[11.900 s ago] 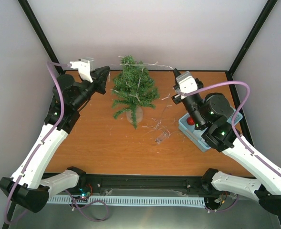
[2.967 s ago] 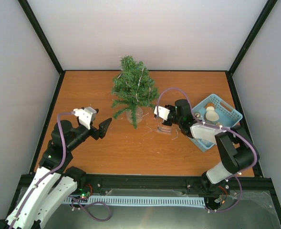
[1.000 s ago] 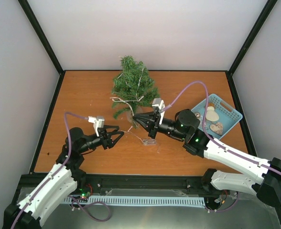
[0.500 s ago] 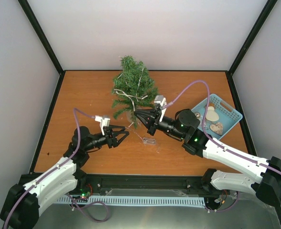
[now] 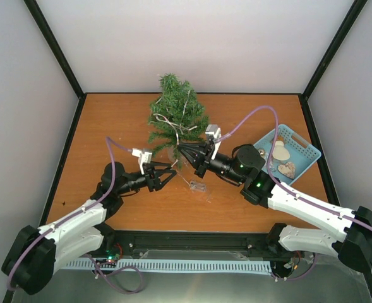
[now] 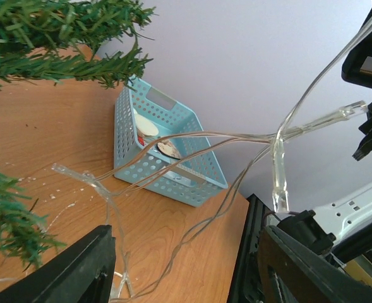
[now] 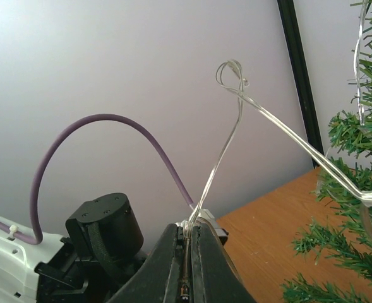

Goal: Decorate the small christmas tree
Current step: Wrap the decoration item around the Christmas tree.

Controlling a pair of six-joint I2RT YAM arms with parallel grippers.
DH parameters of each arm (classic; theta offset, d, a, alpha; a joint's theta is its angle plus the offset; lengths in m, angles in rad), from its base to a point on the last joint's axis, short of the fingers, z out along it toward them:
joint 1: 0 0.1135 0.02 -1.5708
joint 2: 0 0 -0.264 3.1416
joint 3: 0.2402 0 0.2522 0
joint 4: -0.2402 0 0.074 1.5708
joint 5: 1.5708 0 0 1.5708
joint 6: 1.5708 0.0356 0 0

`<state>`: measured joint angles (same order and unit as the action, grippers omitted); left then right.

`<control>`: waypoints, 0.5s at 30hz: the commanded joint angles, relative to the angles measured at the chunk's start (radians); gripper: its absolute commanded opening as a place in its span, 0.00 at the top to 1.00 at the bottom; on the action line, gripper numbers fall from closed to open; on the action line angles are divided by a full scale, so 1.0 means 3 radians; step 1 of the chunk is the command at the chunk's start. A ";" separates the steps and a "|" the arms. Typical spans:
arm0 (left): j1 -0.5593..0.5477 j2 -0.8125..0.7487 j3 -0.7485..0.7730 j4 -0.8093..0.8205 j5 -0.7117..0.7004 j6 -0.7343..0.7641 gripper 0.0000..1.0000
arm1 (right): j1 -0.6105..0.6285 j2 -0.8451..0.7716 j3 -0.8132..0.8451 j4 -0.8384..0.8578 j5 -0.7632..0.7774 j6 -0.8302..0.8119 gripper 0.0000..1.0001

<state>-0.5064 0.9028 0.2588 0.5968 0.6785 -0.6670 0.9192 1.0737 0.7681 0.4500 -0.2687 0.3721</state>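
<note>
The small christmas tree [image 5: 176,117] stands at the back middle of the table, with a clear wire light string [image 5: 175,134] draped over it. My right gripper [image 5: 183,151] hovers just right of the tree's base, shut on that string [image 7: 227,145], which loops up from its fingertips [image 7: 201,243]. The tree's branches [image 7: 356,189] fill the right edge of the right wrist view. My left gripper [image 5: 168,176] is low in front of the tree, open. Loose strands of the string [image 6: 236,134] pass between its fingers [image 6: 78,271] untouched.
A light blue perforated basket [image 5: 297,140] with a few ornaments sits at the right, also seen as the basket [image 6: 192,183] in the left wrist view. A small clear plastic piece [image 5: 198,186] on the string lies on the table between the grippers.
My left gripper has moved right and forward, closer to the tree base and the right gripper. The right gripper has moved a good way toward the tree, still holding the string.
</note>
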 commanded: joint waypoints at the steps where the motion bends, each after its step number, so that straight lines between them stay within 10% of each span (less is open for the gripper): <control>1: -0.0149 0.0171 0.0243 0.0252 -0.0077 0.0187 0.38 | 0.0045 0.0021 0.0078 0.0165 0.0041 0.0059 0.97; 10: -0.0213 0.0344 0.0305 0.0392 -0.0201 0.0247 0.44 | 0.0059 0.0021 0.0063 0.0198 0.0054 0.0090 0.97; 15: -0.0214 0.0313 0.0250 0.0356 -0.0238 0.0281 0.75 | 0.0060 0.0033 0.0058 0.0161 0.0082 0.0061 0.97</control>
<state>-0.5629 1.0088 0.3069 0.6510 0.6266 -0.6258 0.9253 1.0786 0.7681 0.4675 -0.2646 0.3901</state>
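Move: The light strand aimed at hangs about 3 cm to the left hand's right and 1 cm farther out, level with it. The tree stands some 16 cm ahead of the left hand and 2 cm to its right; the clear box lies 6 cm ahead, 8 cm to the right and 20 cm down. From the right hand, already pinching the strand, the part aimed at is about 15 cm below and 1 cm ahead. The left hand eases about 2 cm right and slightly forward, fingers closing partway around the strand the right holds still. ##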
